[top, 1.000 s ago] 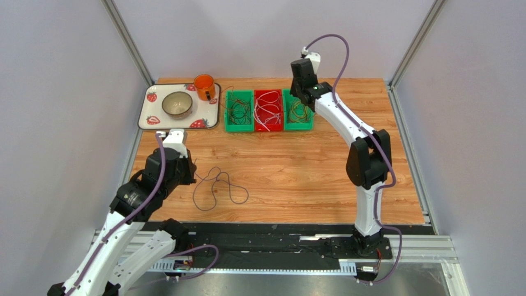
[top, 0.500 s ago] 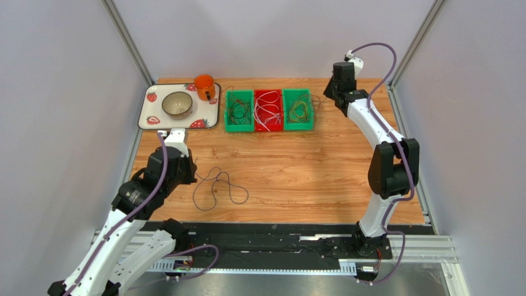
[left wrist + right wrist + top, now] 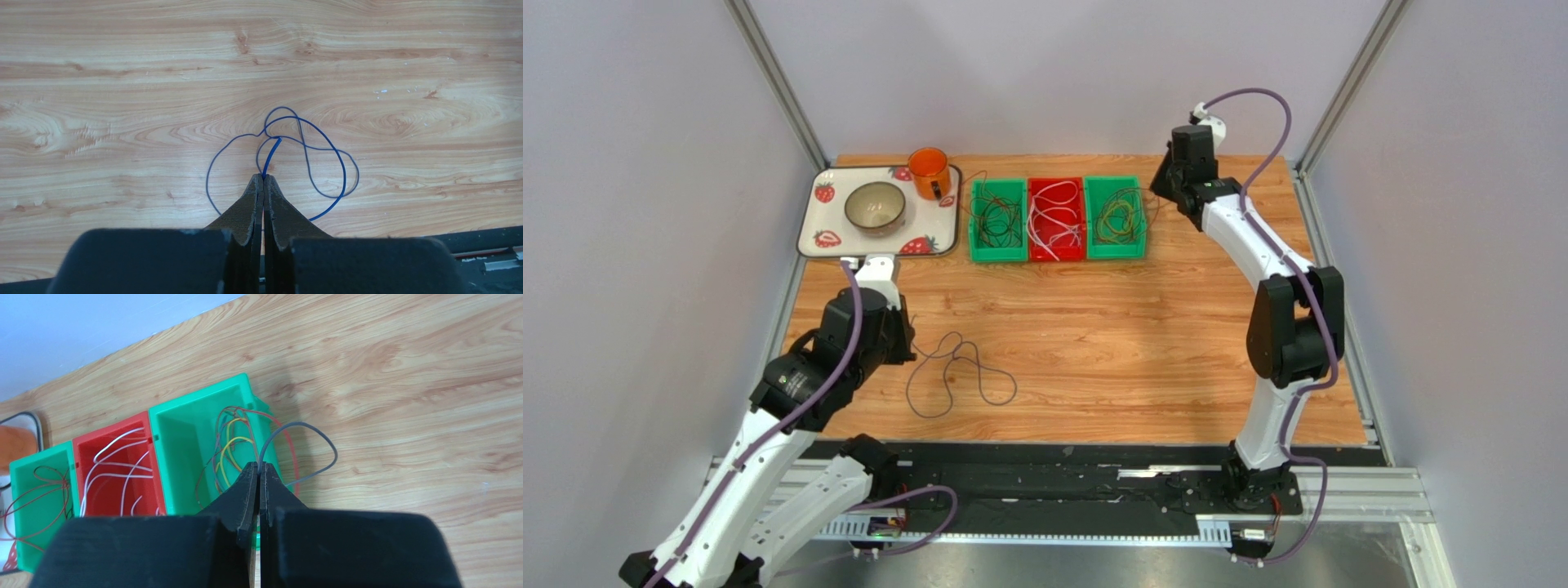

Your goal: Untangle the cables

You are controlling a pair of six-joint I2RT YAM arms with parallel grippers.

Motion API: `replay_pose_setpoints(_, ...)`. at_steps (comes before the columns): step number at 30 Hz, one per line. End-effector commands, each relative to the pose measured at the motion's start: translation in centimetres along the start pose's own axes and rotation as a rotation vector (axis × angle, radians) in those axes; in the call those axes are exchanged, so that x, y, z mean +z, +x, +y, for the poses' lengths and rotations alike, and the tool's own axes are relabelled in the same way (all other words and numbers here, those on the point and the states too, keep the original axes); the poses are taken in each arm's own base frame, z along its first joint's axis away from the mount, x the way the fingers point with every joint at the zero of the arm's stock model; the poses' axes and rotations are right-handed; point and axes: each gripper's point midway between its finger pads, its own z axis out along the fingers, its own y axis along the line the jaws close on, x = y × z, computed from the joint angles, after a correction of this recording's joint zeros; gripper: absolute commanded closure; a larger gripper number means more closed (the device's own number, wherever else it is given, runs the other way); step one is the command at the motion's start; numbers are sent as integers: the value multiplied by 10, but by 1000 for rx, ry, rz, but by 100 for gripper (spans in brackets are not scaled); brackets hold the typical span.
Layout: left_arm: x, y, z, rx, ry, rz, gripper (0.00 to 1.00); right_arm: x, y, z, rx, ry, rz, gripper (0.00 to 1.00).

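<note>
A dark thin cable (image 3: 955, 347) lies in loose loops on the wooden table, front left. It looks blue in the left wrist view (image 3: 272, 157). My left gripper (image 3: 907, 352) is shut on one end of it (image 3: 263, 178), well above the table. My right gripper (image 3: 1157, 194) is at the back, just right of the right green bin (image 3: 1116, 249). It is shut (image 3: 259, 467) on a grey wire (image 3: 298, 424) that arcs out over the table beside that bin. More red-brown, yellow and green wires lie in the bin (image 3: 178, 459).
Three bins stand in a row at the back: a left green bin (image 3: 998, 254) with dark wires, a red bin (image 3: 1055, 184) with white wires, and the right green one. A strawberry tray (image 3: 817, 239) holds a bowl (image 3: 875, 206) and an orange mug (image 3: 929, 172), back left.
My right gripper has swung from above the right green bin out to its right, then a little back left, pulling the grey wire. The left arm has barely moved.
</note>
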Motion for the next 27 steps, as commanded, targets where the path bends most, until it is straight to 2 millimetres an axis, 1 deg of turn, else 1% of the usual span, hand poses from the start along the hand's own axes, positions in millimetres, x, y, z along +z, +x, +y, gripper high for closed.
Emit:
replay_pose_setpoints(1, -1, -4, 0, -14, -6, -15, 100, 3, 6, 49, -50, -102, 0, 100)
replay_pose_setpoints(2, -1, -3, 0, -15, -7, -13, 100, 3, 3, 53, -55, -104, -8, 100)
replay_pose_setpoints(5, -1, -4, 0, -12, -2, -13, 100, 13, 16, 63, -58, -121, 22, 100)
replay_pose_setpoints(7, -1, -3, -1, -11, -1, -10, 100, 15, 23, 75, -62, -154, 36, 100)
replay_pose_setpoints(8, -1, -4, -1, -13, -1, -11, 100, 21, 31, 77, -71, -154, 52, 100)
replay_pose_setpoints(9, -1, -4, -1, -12, 0, -13, 100, 22, 30, 82, -77, -159, 47, 100)
replay_pose_setpoints(10, -1, -3, -1, -12, -1, -11, 100, 23, 33, 84, -85, -153, 50, 100)
replay_pose_setpoints(14, -1, -4, 0, -13, -3, -15, 100, 38, 45, 80, -85, -123, 65, 100)
replay_pose_setpoints(15, -1, -3, 0, -13, -3, -15, 100, 44, 53, 77, -90, -112, 82, 100)
replay_pose_setpoints(16, -1, -4, 0, -13, -2, -16, 100, 46, 53, 77, -93, -109, 84, 100)
replay_pose_setpoints(17, -1, -4, -1, -14, 0, -17, 100, 49, 55, 72, -95, -81, 83, 100)
replay_pose_setpoints(19, -1, -4, -1, -13, 0, -14, 100, 56, 65, 65, -98, -55, 103, 100)
replay_pose_setpoints(21, -2, -4, -1, -12, 1, -17, 100, 59, 72, 69, -104, -78, 125, 100)
replay_pose_setpoints(22, -1, -4, -1, -12, 1, -15, 100, 64, 82, 67, -111, -79, 147, 100)
replay_pose_setpoints(24, -1, -4, -1, -11, 2, -13, 100, 66, 88, 72, -114, -104, 173, 100)
replay_pose_setpoints(25, -1, -4, -1, -11, 2, -13, 100, 70, 94, 70, -122, -103, 186, 100)
replay_pose_setpoints(27, -1, -4, -1, -11, 0, -14, 100, 69, 92, 75, -126, -121, 192, 100)
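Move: Ahead of the right hand by about 4 cm and 8 cm to its left is the middle of the right green bin, some 15 cm lower; this is where the held grey-blue cable goes. The red bin is 19 cm left and 4 cm ahead, the left green bin 30 cm left and 4 cm ahead. From the left hand, the right green bin lies about 37 cm ahead, 35 cm right and 18 cm below. Swinging left about 9 cm from beside the right green bin until it is over it, the right hand then sinks steeply towards the bin, about 10 cm lower in all and slightly forward. It turns some 10 degrees counter-clockwise and tips its fingers a little further down, still shut on the grey-blue cable. ##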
